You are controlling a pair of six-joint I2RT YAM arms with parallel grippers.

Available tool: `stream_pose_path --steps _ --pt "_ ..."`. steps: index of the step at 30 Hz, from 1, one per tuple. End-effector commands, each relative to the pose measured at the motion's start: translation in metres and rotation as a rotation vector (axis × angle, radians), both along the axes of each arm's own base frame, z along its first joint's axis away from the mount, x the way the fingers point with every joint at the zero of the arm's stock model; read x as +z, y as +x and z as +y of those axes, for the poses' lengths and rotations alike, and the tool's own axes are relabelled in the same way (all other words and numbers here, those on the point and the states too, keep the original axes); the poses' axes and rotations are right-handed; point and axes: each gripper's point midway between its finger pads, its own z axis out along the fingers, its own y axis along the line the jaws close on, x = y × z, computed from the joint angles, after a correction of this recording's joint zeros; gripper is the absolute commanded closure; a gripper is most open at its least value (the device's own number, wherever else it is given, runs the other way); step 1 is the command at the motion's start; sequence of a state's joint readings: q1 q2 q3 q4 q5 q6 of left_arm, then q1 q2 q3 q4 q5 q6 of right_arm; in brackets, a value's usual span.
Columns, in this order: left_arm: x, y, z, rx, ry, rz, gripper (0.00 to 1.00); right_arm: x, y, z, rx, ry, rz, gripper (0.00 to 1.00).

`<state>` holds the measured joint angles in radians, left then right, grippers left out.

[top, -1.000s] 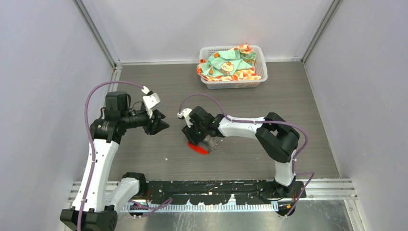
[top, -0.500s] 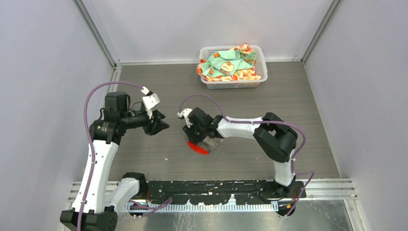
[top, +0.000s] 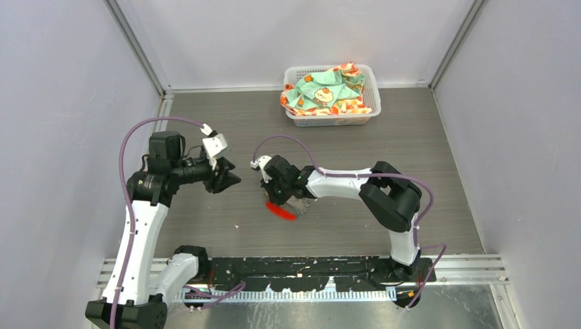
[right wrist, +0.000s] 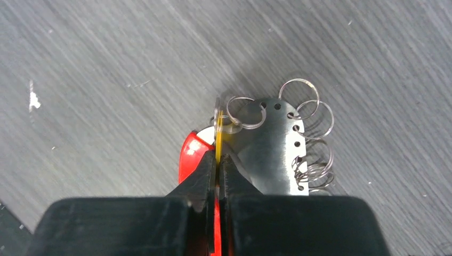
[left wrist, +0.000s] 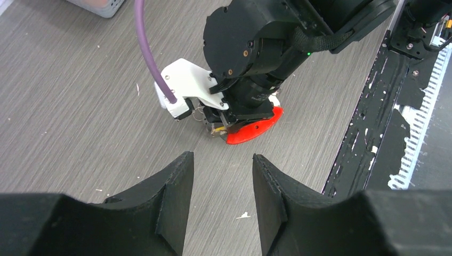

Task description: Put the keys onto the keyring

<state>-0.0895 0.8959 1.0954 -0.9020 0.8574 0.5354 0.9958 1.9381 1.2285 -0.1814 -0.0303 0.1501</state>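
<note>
The keyring is a flat metal plate [right wrist: 272, 146] with several thin wire rings [right wrist: 314, 114] along its edge, and it lies on a red tag [right wrist: 191, 154]. My right gripper [right wrist: 218, 160] is shut on the yellow-tagged key [right wrist: 218, 133], held edge-on over the plate next to one ring. In the top view this gripper [top: 277, 197] points down at the red tag [top: 282, 211]. My left gripper [left wrist: 223, 160] stands open and empty above bare table, a short way from the red tag [left wrist: 255, 130]. No blue-tagged key shows.
A white basket [top: 374, 103] of patterned cloth stands at the back of the table. Grey walls close in both sides. A black rail [top: 308, 267] runs along the near edge by the arm bases.
My right gripper has shut on the yellow tag and shifted slightly left over the keyring. The left arm has not moved.
</note>
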Motion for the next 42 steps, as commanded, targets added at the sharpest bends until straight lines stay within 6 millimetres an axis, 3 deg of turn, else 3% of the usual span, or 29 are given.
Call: stream_pose_path --steps 1,6,11,16,21,29,35,42 --pt "0.01 -0.002 0.001 -0.016 0.003 -0.051 0.54 0.065 -0.014 0.017 0.075 0.166 0.01 0.99" --pt "0.001 -0.014 -0.002 -0.102 0.028 -0.072 0.54 0.112 -0.039 0.009 0.154 0.271 0.067 0.99" --pt "-0.017 -0.037 -0.005 -0.222 0.049 -0.084 0.55 0.158 -0.051 -0.004 0.175 0.357 0.087 0.99" --pt "-0.021 -0.045 -0.008 -0.267 0.035 -0.088 0.56 0.199 -0.064 -0.012 0.214 0.422 0.077 0.99" --pt "-0.012 -0.048 -0.012 -0.286 0.009 -0.104 0.56 0.233 -0.077 -0.016 0.26 0.487 0.072 0.99" --pt "0.003 -0.074 -0.033 -0.365 -0.132 -0.086 0.55 0.283 -0.089 -0.02 0.285 0.555 0.071 0.99" --pt "0.028 -0.063 -0.051 -0.275 -0.271 -0.148 0.58 0.309 -0.093 -0.026 0.263 0.575 0.078 0.99" --pt "0.05 -0.053 -0.055 -0.216 -0.298 -0.2 0.56 0.334 -0.1 -0.031 0.27 0.603 0.078 0.99"
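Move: My right hand has already pinched the yellow tag near the keyring's far-left end; the keyring's middle lies about 5 cm to the right and 2 cm back, 2 cm lower. The blue tag, hidden by my right wrist, is some 14 cm to the right and 5 cm ahead of that hand. From my open left hand, the keyring's middle is roughly 13 cm to the right, 2 cm ahead and 26 cm below. I keep the yellow tag pinched and hoist it nearly 30 cm, drawing back about 9 cm, while my right wrist tilts some 30 degrees so its fingers level out towards the left gripper. My half-open left hand backs up, dipping briefly, then reaches right and rises again, rolling and turning slightly clockwise, to bring its fingers close around the hanging rings without closing. ##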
